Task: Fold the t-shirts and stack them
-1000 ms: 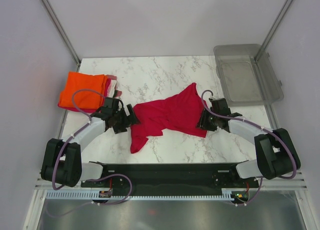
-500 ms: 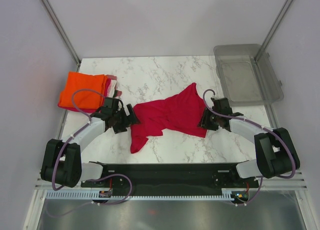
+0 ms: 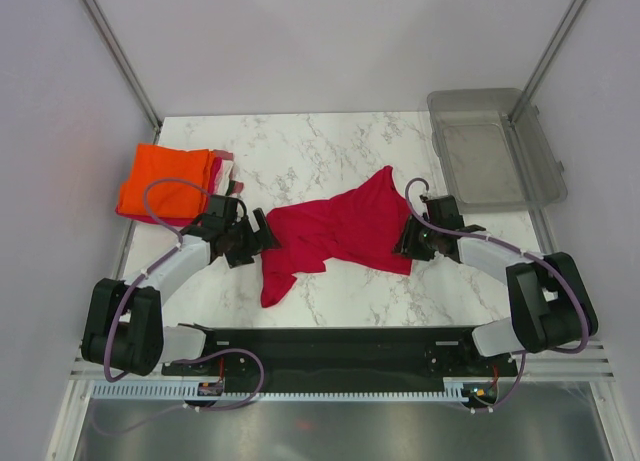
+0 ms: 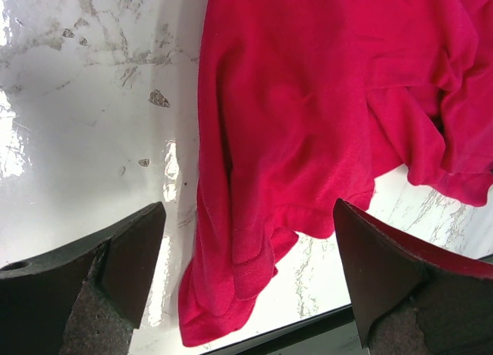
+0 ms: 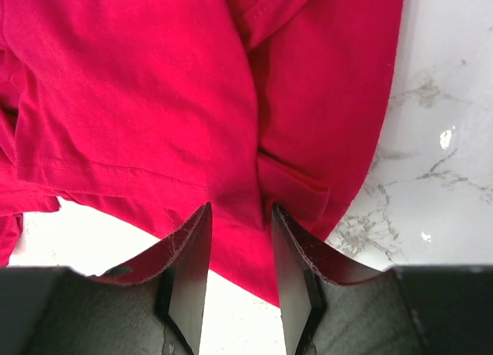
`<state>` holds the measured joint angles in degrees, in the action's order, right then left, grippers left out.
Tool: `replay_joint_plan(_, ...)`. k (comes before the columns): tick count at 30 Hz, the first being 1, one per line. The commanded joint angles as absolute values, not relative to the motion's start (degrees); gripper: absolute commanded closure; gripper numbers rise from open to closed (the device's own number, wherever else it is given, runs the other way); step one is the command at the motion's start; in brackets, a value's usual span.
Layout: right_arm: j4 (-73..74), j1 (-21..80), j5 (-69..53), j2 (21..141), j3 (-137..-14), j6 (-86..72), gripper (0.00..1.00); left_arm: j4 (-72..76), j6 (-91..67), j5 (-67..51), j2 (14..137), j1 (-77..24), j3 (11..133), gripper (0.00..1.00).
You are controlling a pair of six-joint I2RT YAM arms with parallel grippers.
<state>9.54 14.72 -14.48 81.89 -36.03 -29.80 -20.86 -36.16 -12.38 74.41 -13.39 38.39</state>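
Note:
A crimson red t-shirt (image 3: 340,229) lies crumpled and spread out in the middle of the marble table. My left gripper (image 3: 264,235) is at its left edge with the jaws wide open; in the left wrist view (image 4: 248,210) the shirt's bunched sleeve (image 4: 239,255) lies between the fingers, untouched. My right gripper (image 3: 405,245) is at the shirt's right hem. In the right wrist view (image 5: 241,210) its jaws are narrowed to a small gap and straddle the hem (image 5: 231,178), pressed down over it. A bright orange t-shirt (image 3: 165,181) tops a folded stack at the back left, with pink, white and dark red edges (image 3: 226,171) showing.
A clear grey plastic bin (image 3: 495,146) stands at the back right, partly off the table (image 3: 320,141). Grey walls and metal posts enclose the table on three sides. The black base rail (image 3: 330,346) runs along the near edge.
My right gripper has shifted slightly along the shirt's right hem and its jaws have stayed part open. The left arm and the shirt have stayed put.

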Motion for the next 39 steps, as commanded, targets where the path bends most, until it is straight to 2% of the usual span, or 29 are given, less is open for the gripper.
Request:
replay_joint_plan(1, 7.21, 14.68, -15.64, 82.88, -37.18, -30.15, 0.56, -19.6, -34.63, -12.13, 73.39, -13.62, 39.46, 0.03)
replay_joint_plan(14, 4.83, 16.08, -16.0, 84.72, -37.7, -31.03, 0.58, -19.6, -34.45, -12.04, 73.92, -13.71, 40.08, 0.03)
replay_joint_plan(27, 2.9, 16.08, -15.21, 85.26, -37.88, -31.2, 0.71, -20.39, -34.1, -11.16, 73.22, -13.71, 39.82, 0.04)
replay_joint_plan(32, 5.8, 16.0, -13.63, 83.24, -38.76, -30.24, 0.69, -20.57, -34.01, -10.9, 72.69, -13.71, 39.82, 0.04)
replay_joint_plan(39, 7.56, 16.08, -14.15, 82.36, -39.9, -29.97, 0.84, -20.74, -34.01, -11.34, 72.51, -13.71, 39.99, 0.04)
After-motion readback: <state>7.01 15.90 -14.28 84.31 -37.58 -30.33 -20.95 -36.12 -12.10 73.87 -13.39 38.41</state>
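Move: The crimson t-shirt's loose hem corner lies almost between my right fingertips, about 1 cm ahead and 1 cm below. From that hand, the shirt's far peak is roughly 16 cm ahead and 2 cm left, and the grey bin's middle some 20 cm ahead and 16 cm right. From my left hand, the same hem corner is about 22 cm right, level in reach and 4 cm lower. My half-open right fingers close most of the way on the hem corner, pinching a fold of cloth between their tips. Meanwhile I work that hand low over the shirt, about 1.5 cm forward and as far left, nudging the cloth inward, then ease back a few millimetres. The wrist hardly turns. ##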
